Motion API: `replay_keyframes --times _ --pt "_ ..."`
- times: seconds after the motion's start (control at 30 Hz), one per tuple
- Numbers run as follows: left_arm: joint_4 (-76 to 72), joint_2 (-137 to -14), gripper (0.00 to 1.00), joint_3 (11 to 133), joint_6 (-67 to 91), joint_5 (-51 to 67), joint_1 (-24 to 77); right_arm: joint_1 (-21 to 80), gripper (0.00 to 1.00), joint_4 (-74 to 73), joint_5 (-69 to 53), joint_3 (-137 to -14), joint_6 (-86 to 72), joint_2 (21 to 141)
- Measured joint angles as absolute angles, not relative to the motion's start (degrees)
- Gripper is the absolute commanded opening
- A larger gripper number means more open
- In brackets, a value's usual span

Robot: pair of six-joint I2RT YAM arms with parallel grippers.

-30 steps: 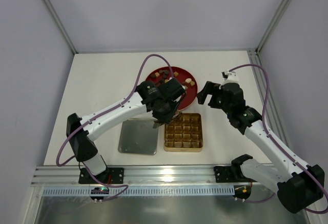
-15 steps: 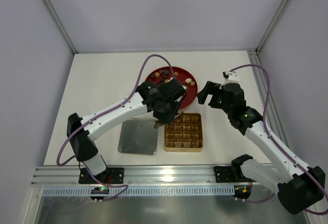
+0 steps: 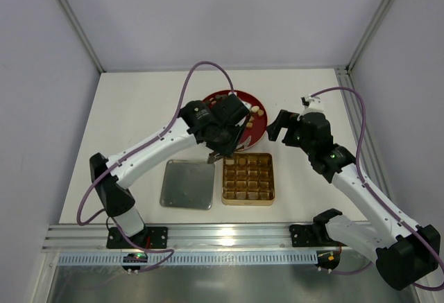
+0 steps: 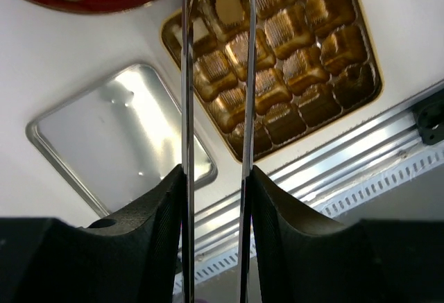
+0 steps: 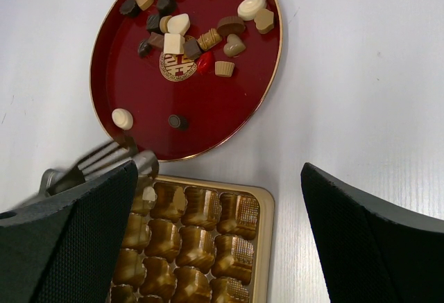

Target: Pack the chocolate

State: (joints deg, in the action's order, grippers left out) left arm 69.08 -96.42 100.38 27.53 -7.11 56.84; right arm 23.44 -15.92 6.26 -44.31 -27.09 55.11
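Chocolate pieces (image 5: 182, 32) in dark, caramel and cream lie on the round red plate (image 5: 139, 81), most bunched at its far side. A round white piece (image 5: 122, 118) and a small dark one (image 5: 177, 120) sit apart near its rim. One cream piece (image 5: 147, 193) rests in the corner cell of the gold tin (image 5: 267, 213) nearest the plate. My left gripper (image 4: 215, 178) is shut on thin metal tongs (image 4: 187, 95), whose blades stand slightly apart over that corner with nothing between them. My right gripper (image 5: 218, 171) hangs open to the right of the plate and tin, holding nothing.
A flat silver lid (image 3: 187, 185) lies left of the tin (image 3: 248, 178). The plate (image 3: 260, 131) is just beyond the tin. An aluminium rail (image 3: 229, 237) runs along the near edge. The two arms come close together near the plate.
My left gripper has drawn back a little from the tin's corner toward the plate. The tongs' blades have spread slightly. The right arm has stayed still.
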Motion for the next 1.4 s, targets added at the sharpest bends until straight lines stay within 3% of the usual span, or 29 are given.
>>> replay_keyframes --times 0.5,0.7,1.4 --pt "68.95 -114.41 0.41 118.74 21.71 -7.68 37.04 23.44 1.0 -15.94 5.13 -44.34 -26.87 55.13" --pt "68.86 -121.91 0.41 123.0 20.49 -7.7 35.33 23.44 1.0 -15.97 4.73 -44.34 -26.81 55.13" --pt "68.42 -122.19 0.4 119.17 19.03 -7.9 32.47 23.44 1.0 -15.94 4.29 -44.36 -26.61 56.42"
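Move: The left hand, holding the tongs over the chocolate box's far-left corner, has the dark chocolates on the plate's far-left part about 26 cm ahead, 5 cm to its left and 20 cm below. At about that same depth, the white oval lies 14 cm ahead and 7 cm left, the white square 23 cm ahead and 2 cm right, and the box's middle 1 cm back and 8 cm right. From the right hand the dark chocolates are some 16 cm ahead, 19 cm left and 19 cm below. The left hand, keeping its hold on the empty tongs with its opening unchanged, first arcs up a little and swings quickly away from the box, about 19 cm forward and a few centimetres left over the plate, turning some 15 degrees counter-clockwise while it sinks well below its starting height. It then slows and eases another 2 cm left and a little lower, bringing the tong tips down close to the dark chocolates at the plate's far left; whether they touch can't be seen. ##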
